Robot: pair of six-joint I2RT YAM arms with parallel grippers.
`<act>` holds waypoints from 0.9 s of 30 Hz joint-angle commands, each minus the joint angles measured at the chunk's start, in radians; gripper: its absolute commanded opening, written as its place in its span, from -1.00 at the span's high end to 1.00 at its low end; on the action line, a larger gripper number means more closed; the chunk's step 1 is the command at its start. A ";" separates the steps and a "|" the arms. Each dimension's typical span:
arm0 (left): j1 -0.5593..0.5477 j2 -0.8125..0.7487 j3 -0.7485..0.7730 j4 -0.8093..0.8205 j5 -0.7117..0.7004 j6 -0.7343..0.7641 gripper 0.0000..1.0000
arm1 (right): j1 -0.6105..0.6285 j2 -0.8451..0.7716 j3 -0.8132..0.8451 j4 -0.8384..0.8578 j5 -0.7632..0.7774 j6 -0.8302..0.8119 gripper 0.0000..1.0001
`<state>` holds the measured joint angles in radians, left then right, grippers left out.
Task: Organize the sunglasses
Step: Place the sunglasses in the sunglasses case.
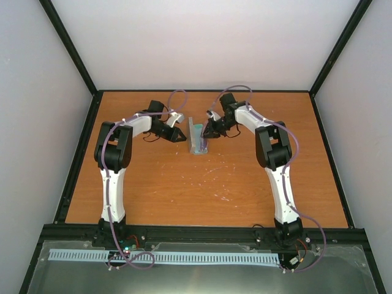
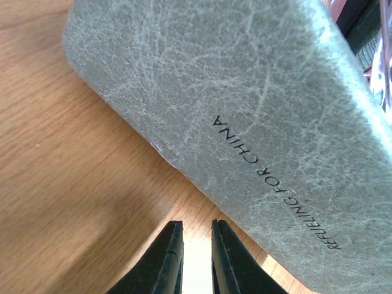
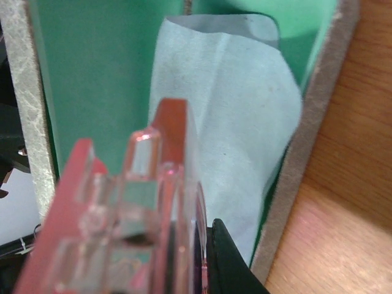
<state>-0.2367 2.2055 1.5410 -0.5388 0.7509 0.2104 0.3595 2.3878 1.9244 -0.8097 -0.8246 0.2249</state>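
Note:
The grey case [image 1: 197, 139] stands open on edge at mid-table. Its marbled grey outside [image 2: 245, 104] fills the left wrist view. My left gripper [image 1: 181, 136] sits just left of it. Its jaws [image 2: 197, 229] are a narrow gap apart with nothing between them, close to the case's lower edge. My right gripper [image 1: 210, 130] is at the case's open side and is shut on the sunglasses [image 3: 122, 202], whose translucent pink-red frame is blurred and close before the teal lining [image 3: 92, 73]. One black fingertip [image 3: 229, 260] shows; the other is hidden behind the frame.
A light blue-grey cloth [image 3: 226, 110] lies inside the case against the lining. The case's grey rim [image 3: 306, 153] borders bare wooden table [image 1: 202, 184]. Black frame rails [image 1: 202, 233] edge the table, with white walls beyond.

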 commanded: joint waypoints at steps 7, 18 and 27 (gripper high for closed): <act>-0.002 -0.022 0.010 0.015 0.008 -0.025 0.68 | 0.042 0.099 0.115 -0.100 -0.071 -0.082 0.86; -0.002 -0.020 0.011 0.015 0.008 -0.029 0.68 | 0.044 0.105 0.142 -0.140 0.003 -0.071 0.54; -0.004 -0.018 0.007 0.017 0.013 -0.027 0.68 | 0.037 0.050 0.118 -0.128 0.039 -0.040 0.43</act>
<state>-0.2367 2.2055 1.5410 -0.5381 0.7513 0.1917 0.4000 2.4931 2.0411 -0.9291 -0.8200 0.1711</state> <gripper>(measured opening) 0.161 0.263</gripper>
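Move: The sunglasses are already pinched in the right hand, just over the open sunglasses case. The case's middle is roughly 2 cm to this hand's left, 1 cm back and 3 cm below. The folded cloth on its floor is about 1 cm to the left, 1 cm back and 4 cm down, and the raised lid stands some 5 cm left, level fore and aft. From the left hand, the case's middle is about 6 cm right, 1 cm ahead and 1 cm below. The sunglasses are lowered onto the cloth in the open case: the right hand sinks about 2.5 cm while easing some 2 cm left towards the lid and a little back, with only a slight turn of the wrist. Partway down the fingers start to open to about a quarter and let go of the frame, staying on either side of it. ##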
